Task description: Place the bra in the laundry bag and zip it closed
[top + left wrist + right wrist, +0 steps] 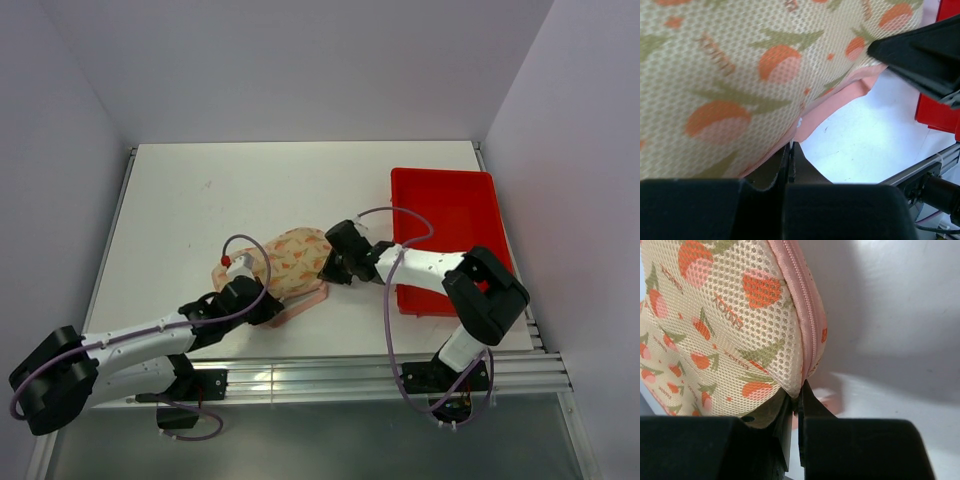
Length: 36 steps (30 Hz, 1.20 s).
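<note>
The laundry bag [295,262] lies folded shut mid-table, pale mesh with orange print and a pink zipper edge [802,305]. The bra is hidden. My left gripper [258,300] is at the bag's near left side, jaws shut on its pink edge [835,107]; a thin white bit shows between the tips [791,149]. My right gripper [328,268] is at the bag's right end, shut on the bag's rim by the zipper [799,397], holding that end raised. The bag covers the upper left of the left wrist view [740,75] and of the right wrist view [725,320].
A red plastic tray [445,215] stands at the right of the table, just behind the right arm; its corner shows in the left wrist view [935,115]. The table's aluminium front rail [350,370] runs on the near side of the grippers.
</note>
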{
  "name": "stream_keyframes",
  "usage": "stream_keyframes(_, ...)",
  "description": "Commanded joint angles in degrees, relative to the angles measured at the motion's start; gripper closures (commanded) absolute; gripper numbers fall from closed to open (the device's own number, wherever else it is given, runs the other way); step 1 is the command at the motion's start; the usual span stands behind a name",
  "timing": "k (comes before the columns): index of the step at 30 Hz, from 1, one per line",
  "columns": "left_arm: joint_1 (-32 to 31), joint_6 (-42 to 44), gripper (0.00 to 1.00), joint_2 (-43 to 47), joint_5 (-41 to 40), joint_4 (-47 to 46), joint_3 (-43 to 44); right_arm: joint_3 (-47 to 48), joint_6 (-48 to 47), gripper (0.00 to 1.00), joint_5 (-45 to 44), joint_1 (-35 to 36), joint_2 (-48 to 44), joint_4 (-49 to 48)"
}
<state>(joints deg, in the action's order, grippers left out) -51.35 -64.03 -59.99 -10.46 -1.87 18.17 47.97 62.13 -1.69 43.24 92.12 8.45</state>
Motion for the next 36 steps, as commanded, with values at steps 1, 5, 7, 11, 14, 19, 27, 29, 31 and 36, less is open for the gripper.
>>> stream_keyframes(1,0.9,-1.1,1.0,2.8,-1.6,5.8,-1.1,3.9,-5.1,1.0,-6.9,-2.8,0.8,3.3)
stream_keyframes(5,1.4,-3.0,1.0,5.8,-2.4,9.3,-2.3,7.5,-8.5,1.0,-7.7,-4.5,2.5,6.8)
stream_keyframes(7,1.4,-4.6,1.0,7.7,-2.4,10.3,-3.2,9.5,-10.2,1.0,-8.0,-5.4,3.6,8.0)
stream_keyframes(11,1.4,-6.6,1.0,13.0,-3.9,14.2,-4.4,13.1,-12.8,1.0,-8.9,-6.7,5.5,10.3)
stream_keyframes(14,1.4,-7.7,1.0,15.9,-4.9,17.6,-4.8,16.4,-15.3,1.0,-9.5,-7.6,7.5,11.9)
stream_keyframes(19,1.4,-7.4,1.0,18.4,-4.8,18.1,-4.6,22.9,-19.1,0.91,-8.2,-7.6,10.6,14.3)
stream_keyframes(27,-1.3,-4.8,1.0,13.3,-3.5,8.7,-2.9,23.1,-19.4,0.41,-6.3,-5.9,4.9,17.2)
stream_keyframes(29,-2.1,-4.3,1.0,10.8,-3.3,5.3,-2.4,21.6,-18.8,0.34,-5.5,-5.4,1.9,17.3)
stream_keyframes(31,-2.4,-3.3,1.0,8.4,-2.5,2.9,-1.2,20.2,-17.6,0.33,-4.4,-4.2,-1.0,17.0)
stream_keyframes(36,-3.7,-0.1,1.0,-1.2,0.1,-5.7,2.9,13.9,-13.3,0.33,-2.0,1.1,-5.6,15.6)
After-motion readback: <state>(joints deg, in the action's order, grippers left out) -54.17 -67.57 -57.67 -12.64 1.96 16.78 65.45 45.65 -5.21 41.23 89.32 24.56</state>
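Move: Held at its right-hand edge by the right fingers, the laundry bag has its middle roughly 13 cm to the left of the right hand and 3 cm ahead, about level with it; the red bin's middle is some 31 cm to that hand's right and 8 cm ahead. The left fingers are already shut on the zip pull, with the bag's middle about 11 cm ahead and 2 cm left. The pink strap lies 5 cm to the left hand's right, level with it fore and aft. Swinging the pinched edge of the laundry bag forward about 8 cm and slightly right, the right hand then opens, lets go and rises nearly 9 cm, drawing back some 4 cm. The left hand keeps its grip on the zip pull, shifting about 4 cm left and slightly back, then returning right. ##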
